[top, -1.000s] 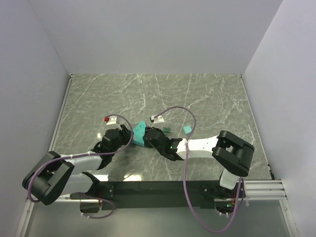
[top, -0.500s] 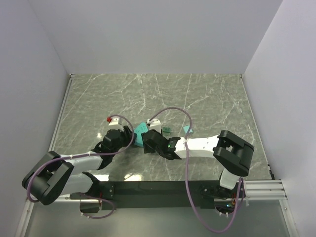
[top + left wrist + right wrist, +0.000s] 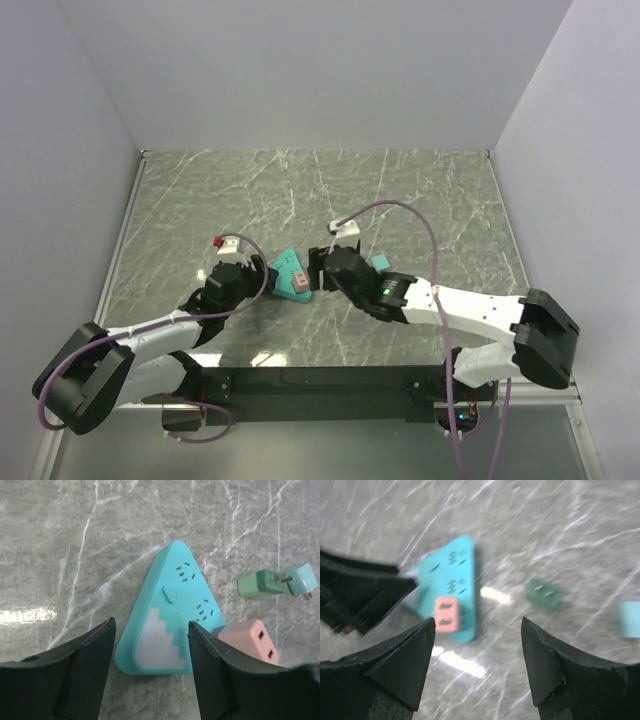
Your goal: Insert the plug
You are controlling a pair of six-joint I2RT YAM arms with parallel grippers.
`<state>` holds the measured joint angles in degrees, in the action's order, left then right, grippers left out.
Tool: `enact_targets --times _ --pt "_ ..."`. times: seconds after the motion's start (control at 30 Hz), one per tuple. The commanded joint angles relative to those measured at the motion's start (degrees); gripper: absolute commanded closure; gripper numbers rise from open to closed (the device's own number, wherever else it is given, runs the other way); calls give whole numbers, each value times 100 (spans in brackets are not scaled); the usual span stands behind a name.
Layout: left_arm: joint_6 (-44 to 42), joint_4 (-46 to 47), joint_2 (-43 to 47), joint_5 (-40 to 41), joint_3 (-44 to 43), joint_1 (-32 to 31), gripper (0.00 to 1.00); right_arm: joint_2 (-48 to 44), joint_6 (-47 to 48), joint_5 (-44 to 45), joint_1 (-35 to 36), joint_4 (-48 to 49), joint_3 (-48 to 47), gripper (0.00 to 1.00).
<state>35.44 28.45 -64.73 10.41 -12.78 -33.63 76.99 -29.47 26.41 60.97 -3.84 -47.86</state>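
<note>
A teal triangular socket block (image 3: 170, 600) lies flat on the marble table. A pink plug (image 3: 248, 640) stands on the block's face at one corner, and nothing grips it. My left gripper (image 3: 151, 626) is open, its fingers straddling the block's white end without touching it. My right gripper (image 3: 477, 624) is open and empty, hovering above and to the right of the pink plug (image 3: 447, 614) and the socket block (image 3: 451, 575). From above, the left gripper (image 3: 262, 272) and right gripper (image 3: 318, 268) flank the block (image 3: 288, 268).
A green plug (image 3: 261, 583) and a light blue plug (image 3: 302, 580) lie loose on the table just beyond the block; the green plug (image 3: 545, 594) also shows in the right wrist view. Purple cables loop over both arms. Grey walls enclose the table.
Both grippers have opened. The right one has let go of the pink plug and drawn back, leaving it standing on the socket block. The left fingers have spread off the block.
</note>
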Motion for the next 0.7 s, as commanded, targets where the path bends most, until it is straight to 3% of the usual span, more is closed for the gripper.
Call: enact_targets --times 0.0,0.33,0.67 --pt "-107 -58 311 162 -225 -30 32 -281 310 338 -382 251 320 24" --pt "-450 -199 558 470 -708 -30 17 333 205 -48 -1140 902 567 24" --pt "-626 -67 -22 418 -1262 -30 15 1212 -67 -313 -1281 1351 585 24"
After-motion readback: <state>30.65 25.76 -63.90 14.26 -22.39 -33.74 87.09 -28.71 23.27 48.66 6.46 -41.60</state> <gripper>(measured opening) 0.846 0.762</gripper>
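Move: The green plug, next for the open right gripper, lies about 7 cm ahead of it, 2 cm to its right and 12 cm below. The teal plug stands some 10 cm to the right of the green one and about 1 cm farther out; the socket block with the pink plug in it lies 3 cm ahead of the right hand, 9 cm to its left. From the left hand, the block is about 5 cm right, level fore and aft, 4 cm below; the green plug 3 cm ahead, 17 cm right. Swing the empty right gripper away from the seated pink plug, about 5 cm forward and 5 cm right, then sink it towards the green plug, 8 cm lower in all, turning some 10 degrees clockwise with the fingers kept open. Meanwhile raise the left gripper about 6.5 cm off the socket block and ease it 4 cm forward, opening wider and tipping its fingers up slightly. ##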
